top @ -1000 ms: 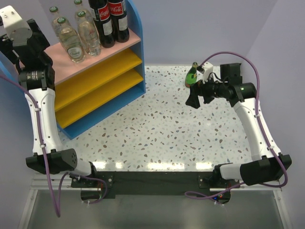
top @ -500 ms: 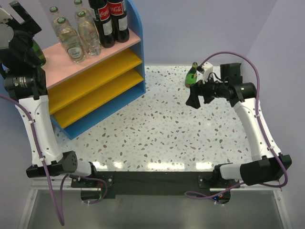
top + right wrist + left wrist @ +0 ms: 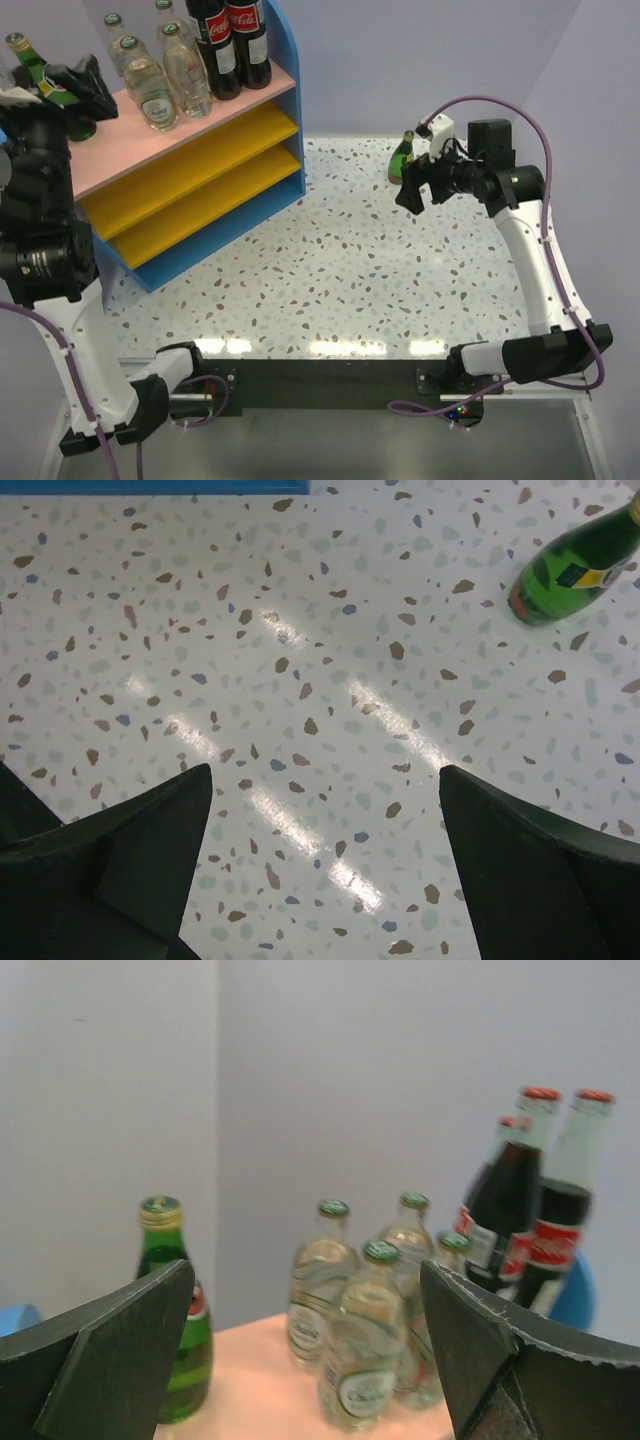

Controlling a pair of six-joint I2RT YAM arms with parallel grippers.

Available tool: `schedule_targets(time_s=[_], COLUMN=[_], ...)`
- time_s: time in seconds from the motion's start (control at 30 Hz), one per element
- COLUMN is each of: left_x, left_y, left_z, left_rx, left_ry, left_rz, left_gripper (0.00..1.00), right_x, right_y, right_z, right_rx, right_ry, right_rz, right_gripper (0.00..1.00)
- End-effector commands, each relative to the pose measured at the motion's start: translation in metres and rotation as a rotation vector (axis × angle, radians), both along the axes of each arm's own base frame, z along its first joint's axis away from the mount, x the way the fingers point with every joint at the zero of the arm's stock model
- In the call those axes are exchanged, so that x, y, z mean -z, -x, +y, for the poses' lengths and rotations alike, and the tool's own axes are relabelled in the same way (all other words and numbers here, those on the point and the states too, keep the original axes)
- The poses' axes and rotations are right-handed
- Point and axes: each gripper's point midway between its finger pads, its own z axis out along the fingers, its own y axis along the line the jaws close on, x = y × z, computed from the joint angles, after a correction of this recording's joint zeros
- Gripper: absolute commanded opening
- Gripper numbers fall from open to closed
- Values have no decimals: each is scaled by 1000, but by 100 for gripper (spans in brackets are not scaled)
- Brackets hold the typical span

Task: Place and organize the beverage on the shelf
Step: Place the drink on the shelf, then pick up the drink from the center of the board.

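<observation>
The shelf (image 3: pixel 215 165) stands at the back left, and its pink top board (image 3: pixel 250 1380) carries the beverage. On it are several clear green-capped bottles (image 3: pixel 365 1345), dark cola bottles (image 3: pixel 500 1230) to their right, and a green glass bottle (image 3: pixel 178 1335) standing free at the left end. My left gripper (image 3: pixel 305 1280) is open just in front of these bottles and holds nothing. Another green bottle (image 3: pixel 403 158) stands on the table at the back right. My right gripper (image 3: pixel 408 190) hovers open beside it, with only table between its fingers (image 3: pixel 150 840).
Two yellow lower boards (image 3: pixel 190 190) of the shelf hold nothing. The speckled table (image 3: pixel 340 270) stretches between the arms. Walls close in behind the shelf and to the right. The right arm's purple cable (image 3: pixel 500 105) loops above its wrist.
My left gripper has opened fully and drawn back and up from the shelf's left end, leaving the green bottle standing on the pink board. The right gripper has shifted slightly towards the back.
</observation>
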Motion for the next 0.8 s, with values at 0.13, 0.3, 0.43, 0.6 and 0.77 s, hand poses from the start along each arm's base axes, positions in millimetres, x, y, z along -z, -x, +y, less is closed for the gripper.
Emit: schedule_targets(time_s=[0.13, 0.3, 0.43, 0.6, 0.77], left_x=[69, 149, 200, 270, 321], left_y=[16, 17, 35, 42, 51], left_z=[-90, -121, -132, -142, -145], left_rx=[442, 623, 683, 750, 764], left_ry=[-70, -31, 11, 98, 148], left_rz=[107, 269, 346, 471, 535], left_gripper=[100, 100, 100, 100, 100], right_x=[3, 1, 13, 39, 53], right_y=[-69, -108, -135, -164, -200], right_z=[-25, -27, -27, -31, -41], right_rx=[282, 343, 363, 372, 421], right_ry=[25, 22, 24, 22, 50], right_rz=[-50, -105, -78, -12, -6], right_gripper=[99, 99, 99, 99, 97])
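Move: Out on the table, the last green bottle stands about 29 cm ahead of the right hand, 2 cm to its right and 18 cm below; the shelf's near right corner is some 26 cm left of that bottle, level with it. From the left hand the same bottle lies roughly 34 cm ahead, 58 cm right and 52 cm down. The green bottle already on the shelf is about 16 cm ahead of the left hand and 14 cm left, 16 cm below. Reaching forward about 18 cm towards the green bottle on the table, the right hand sinks some 7 cm and turns 20 degrees clockwise, fingers wide open and still short of the bottle. Meanwhile the empty left hand leaves the shelf top, swinging right and then mostly down, about 30 cm in all, turning clockwise and tipping down, fingers staying open. ##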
